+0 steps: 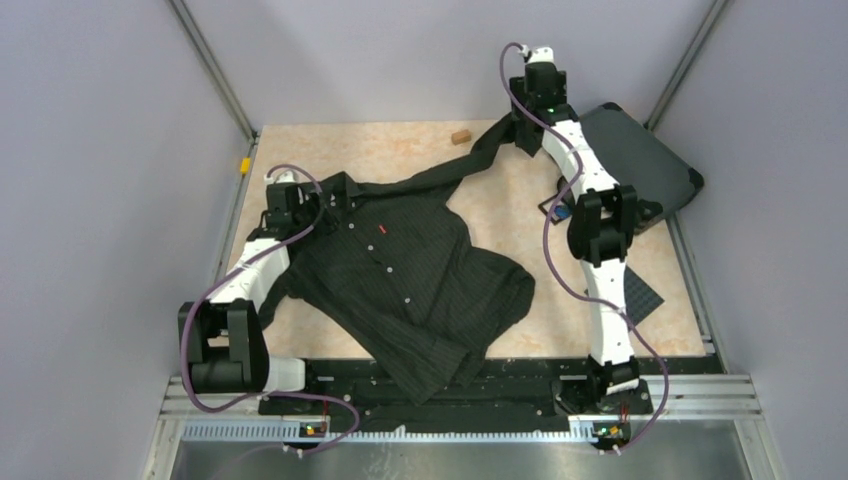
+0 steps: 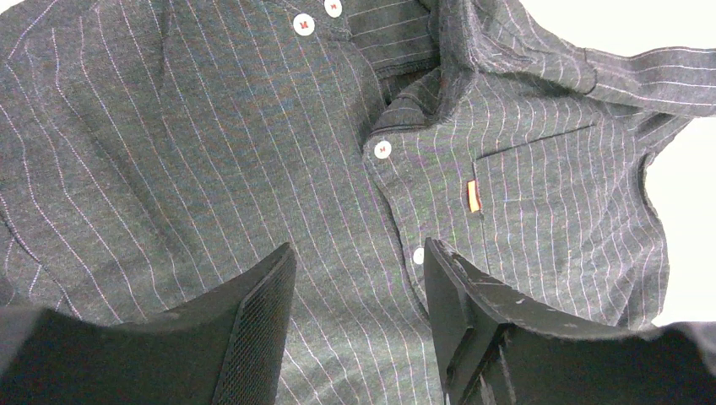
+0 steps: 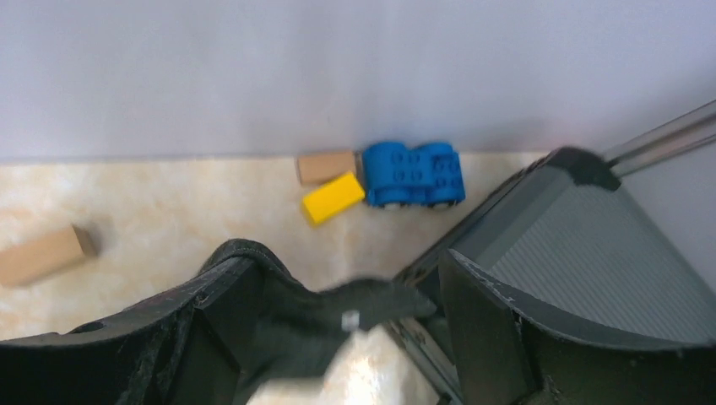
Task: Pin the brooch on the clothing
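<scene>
The clothing (image 1: 410, 280) is a black pinstriped shirt lying spread on the table, one sleeve stretched toward the far right. My left gripper (image 1: 318, 212) hovers open just above the shirt front (image 2: 211, 152). Nothing is between its fingers, which frame the button placket; a white button (image 2: 382, 149) and the red tag (image 2: 474, 196) lie ahead. My right gripper (image 1: 535, 106) is at the far end of the sleeve. In the right wrist view its jaws (image 3: 346, 261) stand apart, with the blurred sleeve cuff (image 3: 338, 312) draped against the left finger. The brooch is out of view.
A dark hard case (image 1: 640, 165) lies at the far right, its corner beside my right gripper (image 3: 591, 253). By the back wall sit a blue toy piece (image 3: 414, 173), a yellow block (image 3: 333, 197) and wooden blocks (image 3: 325, 166) (image 3: 42, 253). A black mat (image 1: 640, 295) lies beside the right arm.
</scene>
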Action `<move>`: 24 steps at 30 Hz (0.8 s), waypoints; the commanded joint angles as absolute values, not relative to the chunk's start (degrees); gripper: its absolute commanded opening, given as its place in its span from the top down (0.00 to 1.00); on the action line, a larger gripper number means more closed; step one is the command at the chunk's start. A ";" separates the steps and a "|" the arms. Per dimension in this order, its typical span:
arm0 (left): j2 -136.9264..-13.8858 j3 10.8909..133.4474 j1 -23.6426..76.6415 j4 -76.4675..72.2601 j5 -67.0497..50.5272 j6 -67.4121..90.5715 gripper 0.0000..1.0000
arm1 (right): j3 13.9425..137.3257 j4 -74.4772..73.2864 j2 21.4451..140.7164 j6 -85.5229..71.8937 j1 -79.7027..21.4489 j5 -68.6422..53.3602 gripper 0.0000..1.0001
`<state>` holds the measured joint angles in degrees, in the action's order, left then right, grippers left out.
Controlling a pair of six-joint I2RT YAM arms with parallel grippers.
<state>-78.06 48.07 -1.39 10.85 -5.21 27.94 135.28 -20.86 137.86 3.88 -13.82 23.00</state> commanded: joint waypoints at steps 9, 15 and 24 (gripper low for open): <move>-78.82 49.66 -2.50 8.79 -12.30 30.88 0.38 | 98.98 -23.81 107.18 -1.80 -19.50 1.67 0.22; -75.46 45.02 -2.64 10.52 -10.86 32.74 0.37 | 79.13 -20.78 98.17 -5.24 -23.88 -15.11 0.22; -72.16 40.88 -3.04 11.16 -11.21 33.75 0.37 | 65.89 -10.43 99.24 -9.35 -27.86 -24.59 0.28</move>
<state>-74.39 41.67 -2.66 11.70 -10.72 33.08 67.42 -18.57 98.15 -6.50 -26.98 -18.57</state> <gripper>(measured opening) 0.625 0.732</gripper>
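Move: From the right hand, the nearer, right-hand edge of the clothing's body lies about 34 cm back, 16 cm to the left and 17 cm below. The sleeve cuff hangs some 6 cm back and 10 cm below that hand. The suitcase's middle is roughly 13 cm back and 21 cm to its right, the small black frame 24 cm back and 3 cm right. For the left hand, that clothing edge is about 33 cm right, 5 cm back and 8 cm below. Away from the sleeve cuff, fingers already open and staying so, the right hand swings fast back about 31 cm and some 15 cm to its left, sinking some 11 cm overall to end over the right-hand edge of the clothing. Its wrist tips down and turns counter-clockwise, each by about 35-40 degrees. The open left hand edges forward, then draws back about 4 cm and sinks slightly. ##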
